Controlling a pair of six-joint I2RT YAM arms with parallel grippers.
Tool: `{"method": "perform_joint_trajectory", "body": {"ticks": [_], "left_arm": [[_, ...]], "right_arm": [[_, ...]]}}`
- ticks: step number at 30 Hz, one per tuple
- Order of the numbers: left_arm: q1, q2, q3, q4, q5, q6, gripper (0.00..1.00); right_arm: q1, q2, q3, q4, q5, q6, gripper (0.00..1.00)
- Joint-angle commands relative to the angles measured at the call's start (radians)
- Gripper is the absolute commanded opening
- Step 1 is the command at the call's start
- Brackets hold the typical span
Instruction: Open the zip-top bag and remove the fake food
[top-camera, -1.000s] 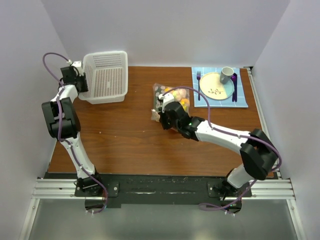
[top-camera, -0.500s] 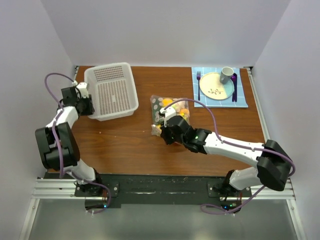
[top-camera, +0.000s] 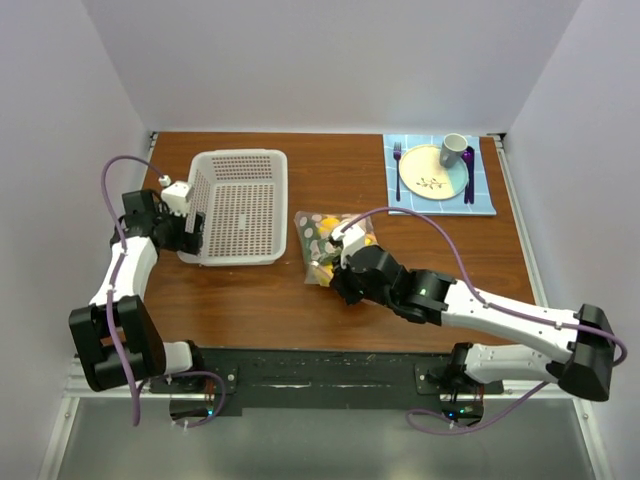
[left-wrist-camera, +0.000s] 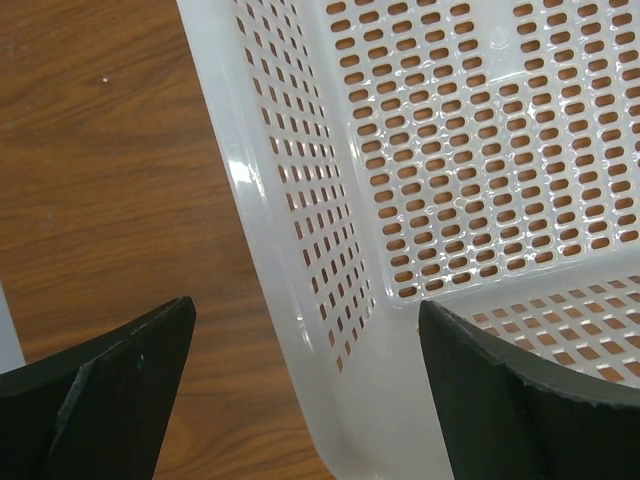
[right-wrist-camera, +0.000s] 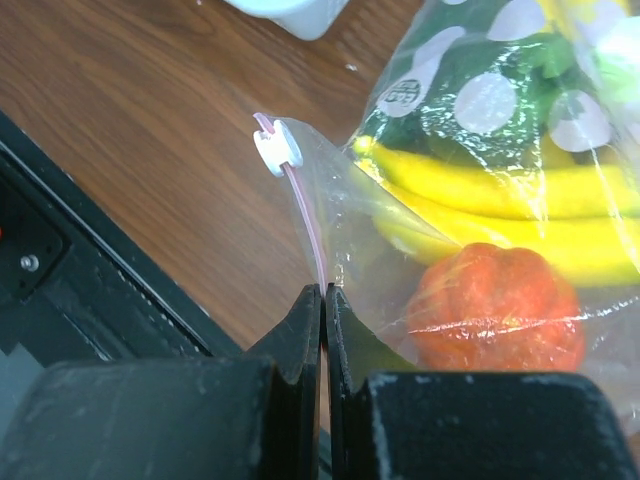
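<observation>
The zip-top bag (top-camera: 322, 240) lies mid-table, clear and crinkly, with a pinkish zip strip (right-wrist-camera: 305, 215) and a white slider (right-wrist-camera: 275, 148). Inside it shows the fake food: yellow bananas (right-wrist-camera: 480, 190), an orange-red fruit (right-wrist-camera: 490, 315) and a dark green piece (right-wrist-camera: 470, 90). My right gripper (right-wrist-camera: 324, 290) is shut on the bag's zip edge at its near corner (top-camera: 336, 276). My left gripper (left-wrist-camera: 305, 305) stands open astride the near left corner of the white perforated basket (left-wrist-camera: 300, 280), one finger outside the wall and one inside.
The white basket (top-camera: 240, 205) sits left of the bag, a short gap between them. A blue mat (top-camera: 490, 200) at the back right carries a yellow plate (top-camera: 420, 172), a fork, a purple utensil and a grey cup (top-camera: 453, 150). A black rail runs along the near edge.
The left gripper pulled the basket from the back left corner nearer and rightward, then opened and let go. The right gripper, still shut, dragged the bag toward the near edge.
</observation>
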Motion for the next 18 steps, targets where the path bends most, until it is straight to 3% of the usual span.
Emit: {"method": "perform_joint_trajectory", "body": {"ticks": [1, 6, 12, 15, 18], "left_arm": [[-0.004, -0.056, 0.142, -0.057, 0.015, 0.04, 1.0], [-0.018, -0.057, 0.268, -0.114, 0.179, 0.026, 1.0], [-0.058, 0.041, 0.205, 0.151, -0.036, -0.061, 1.0], [-0.058, 0.162, 0.265, 0.248, -0.109, -0.106, 1.0], [-0.056, 0.314, 0.412, 0.24, -0.116, -0.159, 1.0]], "right_arm": [[0.016, -0.078, 0.095, -0.167, 0.076, -0.008, 0.0], [0.017, -0.146, 0.207, -0.272, 0.096, -0.028, 0.0], [0.019, -0.144, 0.279, -0.305, 0.119, -0.054, 0.0], [0.019, -0.154, 0.295, -0.316, 0.112, -0.054, 0.0], [0.02, -0.18, 0.298, -0.329, 0.113, -0.051, 0.0]]}}
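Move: The zip-top bag, already pinched shut-fingered by its zip edge near the slider, spreads below the right hand: its filled middle is some 7 cm ahead and 9 cm down, the slider about 5 cm to the hand's left. The white basket's middle is roughly 16 cm ahead, 27 cm left and 12 cm below. From the wide-open left hand at the basket's left rim, the basket's middle lies about 7 cm ahead, 11 cm right and 5 cm lower, the bag 36 cm right and 3 cm back. The bag's zip edge is hauled up about 10 cm by the right hand, which keeps its pinch, swings some 4 cm right away from the basket, and levels off. The left hand, fingers staying wide open, rises about 10 cm off the basket's left rim, tips its fingers up some 15 degrees, and travels about 9 cm forward along that side, sinking again at the end. ##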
